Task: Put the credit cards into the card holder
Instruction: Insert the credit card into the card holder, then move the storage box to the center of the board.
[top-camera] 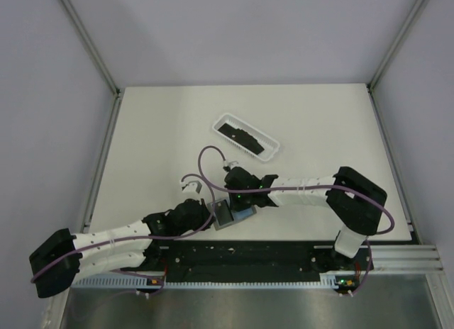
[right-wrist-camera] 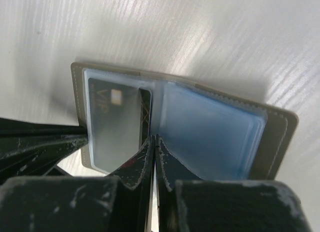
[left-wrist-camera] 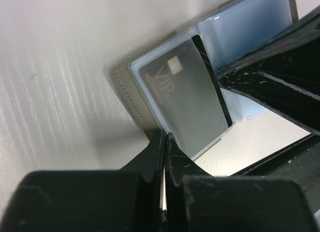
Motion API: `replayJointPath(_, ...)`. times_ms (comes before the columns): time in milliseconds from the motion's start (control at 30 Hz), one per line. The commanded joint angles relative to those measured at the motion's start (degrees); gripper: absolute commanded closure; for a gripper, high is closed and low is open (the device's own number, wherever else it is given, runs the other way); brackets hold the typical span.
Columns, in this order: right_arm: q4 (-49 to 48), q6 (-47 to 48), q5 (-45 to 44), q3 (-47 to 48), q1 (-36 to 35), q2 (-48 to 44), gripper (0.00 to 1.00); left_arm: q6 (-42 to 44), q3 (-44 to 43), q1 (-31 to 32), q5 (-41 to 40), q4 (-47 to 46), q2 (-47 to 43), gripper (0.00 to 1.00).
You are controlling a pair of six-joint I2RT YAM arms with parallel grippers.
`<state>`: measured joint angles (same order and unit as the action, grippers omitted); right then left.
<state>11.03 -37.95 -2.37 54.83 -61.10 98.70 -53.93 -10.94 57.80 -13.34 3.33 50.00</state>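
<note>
The card holder lies open near the table's front edge, grey outside with pale blue clear sleeves. One black credit card marked VIP sits inside the left sleeve. More black credit cards lie in the white tray. My left gripper is shut, its tips against the holder's left edge. My right gripper is shut too, tips pressed on the holder's middle fold beside the card. In the top view, the left gripper and the right gripper are apart at the holder, with the card between them.
A white translucent oblong tray stands behind the holder, toward the table's middle. Purple cables loop above both wrists. Metal frame posts and white walls bound the table on the left, right and back.
</note>
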Motion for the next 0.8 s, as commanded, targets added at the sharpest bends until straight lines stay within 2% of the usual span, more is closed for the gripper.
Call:
replayJointPath(0,4.08,2.53,-5.96,0.63,-1.30,-7.19,0.93,1.11,0.40,0.21,-0.37,3.87,0.28,1.00)
replayJointPath(100,6.63,4.02,-9.22,1.24,0.71,-11.67,0.71,1.64,-1.36,0.21,-0.80,5.89,-1.39,1.00)
replayJointPath(200,8.13,5.43,-10.46,1.95,5.53,-15.71,0.61,2.16,-3.29,0.21,-1.33,8.35,-3.41,1.00)
replayJointPath(267,9.71,5.35,-11.60,2.56,9.92,-17.91,0.58,2.51,-4.61,0.12,-1.51,9.84,-4.82,0.98)
replayJointPath(400,11.82,5.17,-13.09,4.32,18.54,-18.98,0.56,3.31,-7.86,0.21,-2.12,13.18,-6.75,0.89)
replayJointPath(600,15.34,3.25,-12.49,9.50,27.69,-13.27,0.52,5.15,-12.08,0.21,-3.18,16.18,-7.72,0.77)
replayJointPath(767,13.06,-1.94,-7.48,11.44,33.14,-8.09,0.48,6.03,-13.23,0.21,-3.71,15.83,-7.20,0.75)
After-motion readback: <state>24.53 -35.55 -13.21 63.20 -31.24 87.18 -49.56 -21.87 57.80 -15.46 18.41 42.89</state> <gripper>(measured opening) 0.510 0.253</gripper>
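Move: The right hand's shut fingertips sit at the inserted card's right edge, near table height. The next cards lie in the white tray about 26 cm ahead and 3 cm to the right, with the tray's near-right corner some 20 cm ahead and 12 cm right. The filled pocket is 3 cm left and 1 cm back, the empty pocket 4 cm right and 1 cm ahead. From the left hand, at the holder's left edge, the tray cards are roughly 29 cm ahead, 8 cm right. The right hand comes free of the card's edge and swings forward and to the right in one sweep of about 24 cm towards the tray, rising some 11 cm before starting to sink, while it turns about 35 degrees clockwise and its shut fingers open to half. Meanwhile the left hand eases slightly to its left off the holder's left edge, then lifts about 6 cm and opens its fingers a quarter of the way. ##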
